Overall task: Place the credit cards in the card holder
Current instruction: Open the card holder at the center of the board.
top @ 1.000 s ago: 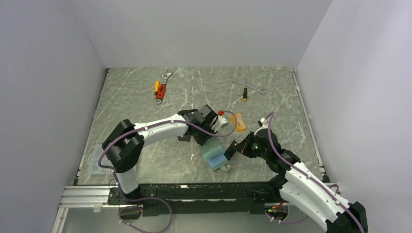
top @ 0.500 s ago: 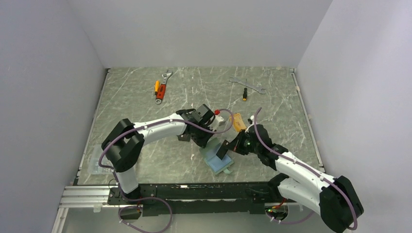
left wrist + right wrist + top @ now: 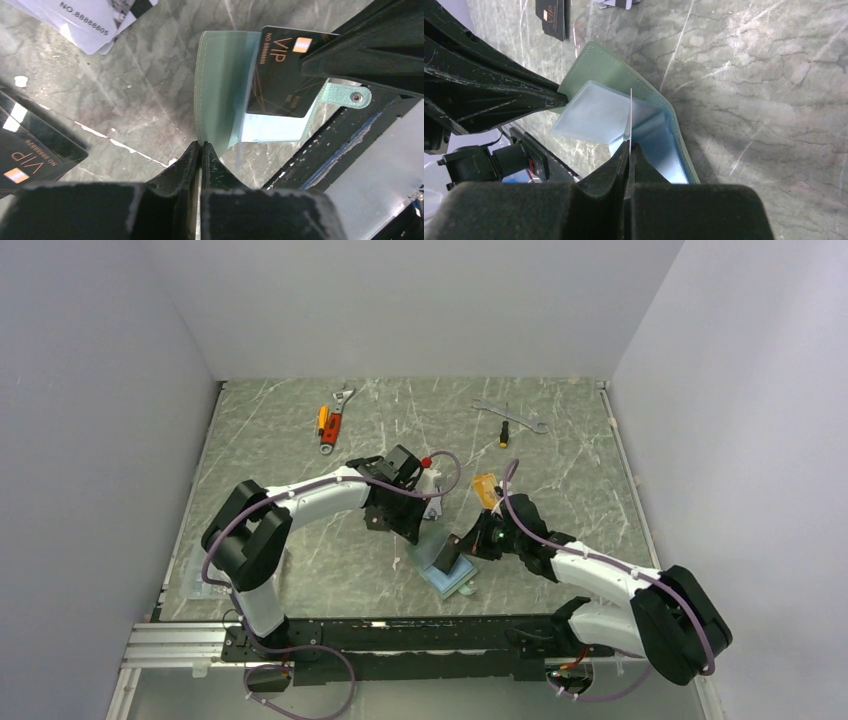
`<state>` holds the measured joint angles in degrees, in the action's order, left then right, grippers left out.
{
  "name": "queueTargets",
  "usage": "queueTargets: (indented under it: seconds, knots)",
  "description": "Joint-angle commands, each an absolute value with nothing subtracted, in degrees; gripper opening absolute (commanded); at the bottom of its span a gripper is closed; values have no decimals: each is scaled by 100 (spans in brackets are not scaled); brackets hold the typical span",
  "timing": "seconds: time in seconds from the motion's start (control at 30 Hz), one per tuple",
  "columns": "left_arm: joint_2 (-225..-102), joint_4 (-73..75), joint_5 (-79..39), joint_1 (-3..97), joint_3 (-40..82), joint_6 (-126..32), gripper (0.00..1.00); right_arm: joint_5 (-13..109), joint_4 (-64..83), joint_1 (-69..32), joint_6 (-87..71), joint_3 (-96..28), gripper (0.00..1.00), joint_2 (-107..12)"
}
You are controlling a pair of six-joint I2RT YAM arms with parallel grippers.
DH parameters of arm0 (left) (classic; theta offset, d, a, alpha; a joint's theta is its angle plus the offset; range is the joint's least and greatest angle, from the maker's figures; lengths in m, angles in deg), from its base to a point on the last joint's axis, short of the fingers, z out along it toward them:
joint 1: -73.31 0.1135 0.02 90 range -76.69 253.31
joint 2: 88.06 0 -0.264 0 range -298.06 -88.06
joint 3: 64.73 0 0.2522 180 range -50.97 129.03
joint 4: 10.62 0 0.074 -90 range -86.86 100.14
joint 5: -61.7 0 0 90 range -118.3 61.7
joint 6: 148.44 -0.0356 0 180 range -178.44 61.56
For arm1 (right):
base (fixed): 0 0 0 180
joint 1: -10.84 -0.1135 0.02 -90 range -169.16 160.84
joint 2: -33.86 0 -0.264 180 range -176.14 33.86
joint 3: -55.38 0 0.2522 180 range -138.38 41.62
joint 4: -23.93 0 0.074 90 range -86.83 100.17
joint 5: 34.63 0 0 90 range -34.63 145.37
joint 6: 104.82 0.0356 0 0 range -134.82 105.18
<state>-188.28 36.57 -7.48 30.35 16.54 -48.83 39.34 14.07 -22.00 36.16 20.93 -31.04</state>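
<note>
The sage-green card holder (image 3: 450,580) lies open near the table's front, its pale blue inside (image 3: 596,117) facing up. My left gripper (image 3: 201,146) is shut on the edge of the card holder's green flap (image 3: 220,85) and holds it raised. My right gripper (image 3: 629,146) is shut on a black credit card (image 3: 280,70), seen edge-on (image 3: 630,112) just above the blue pockets. More credit cards lie on the table: silver ones (image 3: 85,20), black ones (image 3: 30,150) and an orange one (image 3: 487,488).
An orange-handled adjustable wrench (image 3: 333,420) lies at the back left. A flat wrench (image 3: 510,415) and a small screwdriver (image 3: 503,435) lie at the back right. The holder's snap tab (image 3: 350,95) points toward the table's near edge rail.
My right gripper has carried the black card leftward, from beside the card holder to over its open inside. My left arm has drawn back slightly to the left, still on the flap.
</note>
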Motion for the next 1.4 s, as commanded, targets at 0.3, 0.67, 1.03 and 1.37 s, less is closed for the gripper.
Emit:
queueTargets:
  seconds: [0.3, 0.67, 1.03, 1.37]
  knots:
    - [-18514, 3233, 655, 3445, 1504, -4637, 29, 3923, 1903, -2389, 3331, 1967, 0, -3595]
    - [-18569, 3226, 954, 3644, 1572, -4682, 31, 4296, 1698, -2730, 3157, 1718, 0, -3891]
    - [-18494, 3381, 455, 3358, 1408, -5225, 33, 4613, 1475, -2826, 3202, 1653, 0, -3985]
    - [-18668, 3600, -502, 3014, 1590, -5414, 25, 4777, 1355, -2832, 3213, 1694, 0, -3846]
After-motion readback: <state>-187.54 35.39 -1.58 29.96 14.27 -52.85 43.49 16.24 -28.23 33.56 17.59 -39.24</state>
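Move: The open card holder lies some 5 cm back and 6 cm to the right of the left hand, 2 cm lower, its left flap reaching almost to the shut fingertips. The black cards are about 5 cm ahead and 7 cm left of that hand, the grey cards 8 cm ahead and 4 cm right. From the right hand, still pinching a black card over it, the holder is about 3 cm back, 6 cm left and 2 cm down. Straddling the holder's left flap is what the left hand ends up doing: its shut fingers open to about a third while it rises some 2 cm and tilts, then it sinks again and draws back about 2 cm, the flap's edge now between them. The right hand keeps its pinched card, pushing about 2 cm left and nearly as far down into the open holder. ##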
